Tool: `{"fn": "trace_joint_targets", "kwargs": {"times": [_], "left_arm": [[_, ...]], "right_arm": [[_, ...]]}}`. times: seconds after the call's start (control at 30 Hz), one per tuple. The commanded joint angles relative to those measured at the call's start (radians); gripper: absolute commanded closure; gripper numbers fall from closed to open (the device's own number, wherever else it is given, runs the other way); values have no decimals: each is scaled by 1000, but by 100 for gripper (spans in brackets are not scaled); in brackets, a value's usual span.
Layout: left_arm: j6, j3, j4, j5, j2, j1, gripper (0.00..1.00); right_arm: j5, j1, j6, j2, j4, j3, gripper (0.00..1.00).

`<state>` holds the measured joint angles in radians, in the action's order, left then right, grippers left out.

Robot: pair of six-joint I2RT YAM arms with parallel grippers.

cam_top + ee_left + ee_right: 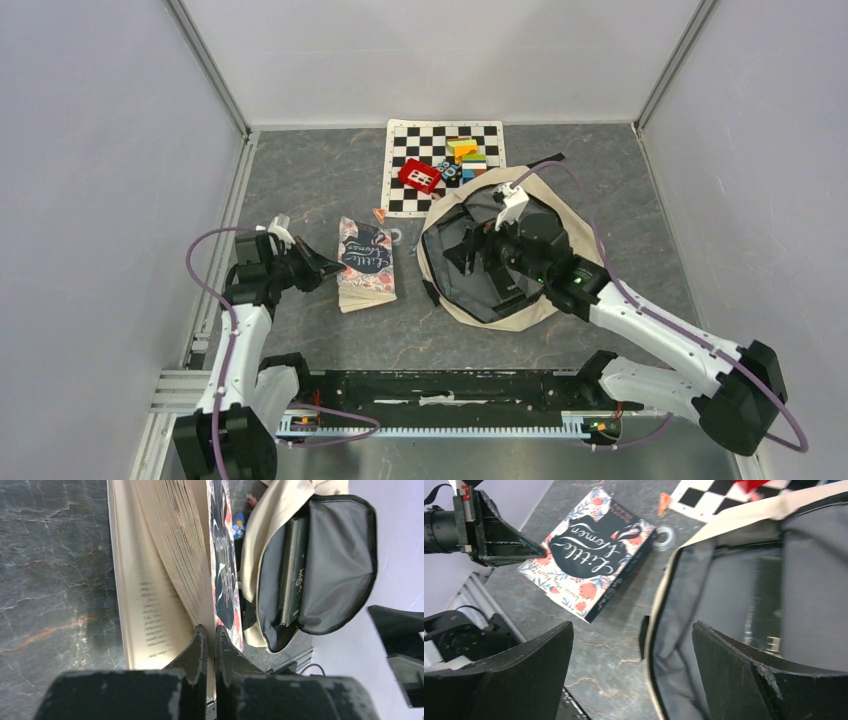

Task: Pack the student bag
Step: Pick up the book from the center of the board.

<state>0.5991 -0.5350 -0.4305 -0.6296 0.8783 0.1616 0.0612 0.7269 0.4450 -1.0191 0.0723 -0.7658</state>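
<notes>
The student bag (530, 310) lies open in the middle right of the table, cream outside with a grey lining (734, 600). A dark book (292, 570) stands inside it. A floral "Little Women" book (365, 262) lies left of the bag. My left gripper (318, 266) is shut on its left edge, pinching the cover (222, 575) and a few pages, so the book gapes with its pages (170, 545) fanned. My right gripper (631, 625) hangs open over the bag's left rim, one finger (524, 675) above the table and the other (749, 680) above the lining.
A checkerboard mat (400, 180) lies behind the bag with a red toy (419, 176) and coloured blocks (467, 155) on it. A small tape ring (665, 535) and an orange scrap (664, 501) lie between book and mat. Walls enclose three sides.
</notes>
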Motion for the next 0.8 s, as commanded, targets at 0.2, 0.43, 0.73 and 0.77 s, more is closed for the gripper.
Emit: {"fn": "trace_joint_targets", "kwargs": {"times": [0.2, 0.43, 0.73, 0.77], "left_arm": [[247, 39, 80, -104, -167, 0, 98], [298, 55, 119, -133, -216, 0, 98], [319, 66, 125, -163, -224, 0, 98], [324, 66, 125, -165, -229, 0, 98]], "right_arm": [[4, 171, 382, -197, -433, 85, 7], [-11, 231, 582, -276, -565, 166, 6], [39, 244, 696, -404, -654, 145, 6], [47, 245, 708, -416, -679, 145, 6]]}}
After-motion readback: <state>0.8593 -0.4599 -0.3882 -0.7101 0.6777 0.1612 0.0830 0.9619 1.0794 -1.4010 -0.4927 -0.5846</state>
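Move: I already pinch the book by its left edge with my left hand. It sags open, its middle about 6 cm to that hand's right, 1 cm ahead and some 4 cm lower. From my open right hand, the book's middle is roughly 19 cm to the left, 3 cm back and 12 cm below. The tape roll lies about 13 cm left, 2 cm ahead and 18 cm below; the open bag is some 11 cm right, 2 cm back and 16 cm below. I sweep my right hand left from over the bag, about 11 cm, sinking some 8 cm and drawing back 5 cm towards the book's near right corner, fingers wide open and tipping some 30 degrees further down as the hand rolls. Meanwhile my left hand keeps its pinch on the book's left edge, lifts about 3 cm and eases right and slightly back, rolling its left side down some 10 degrees. ##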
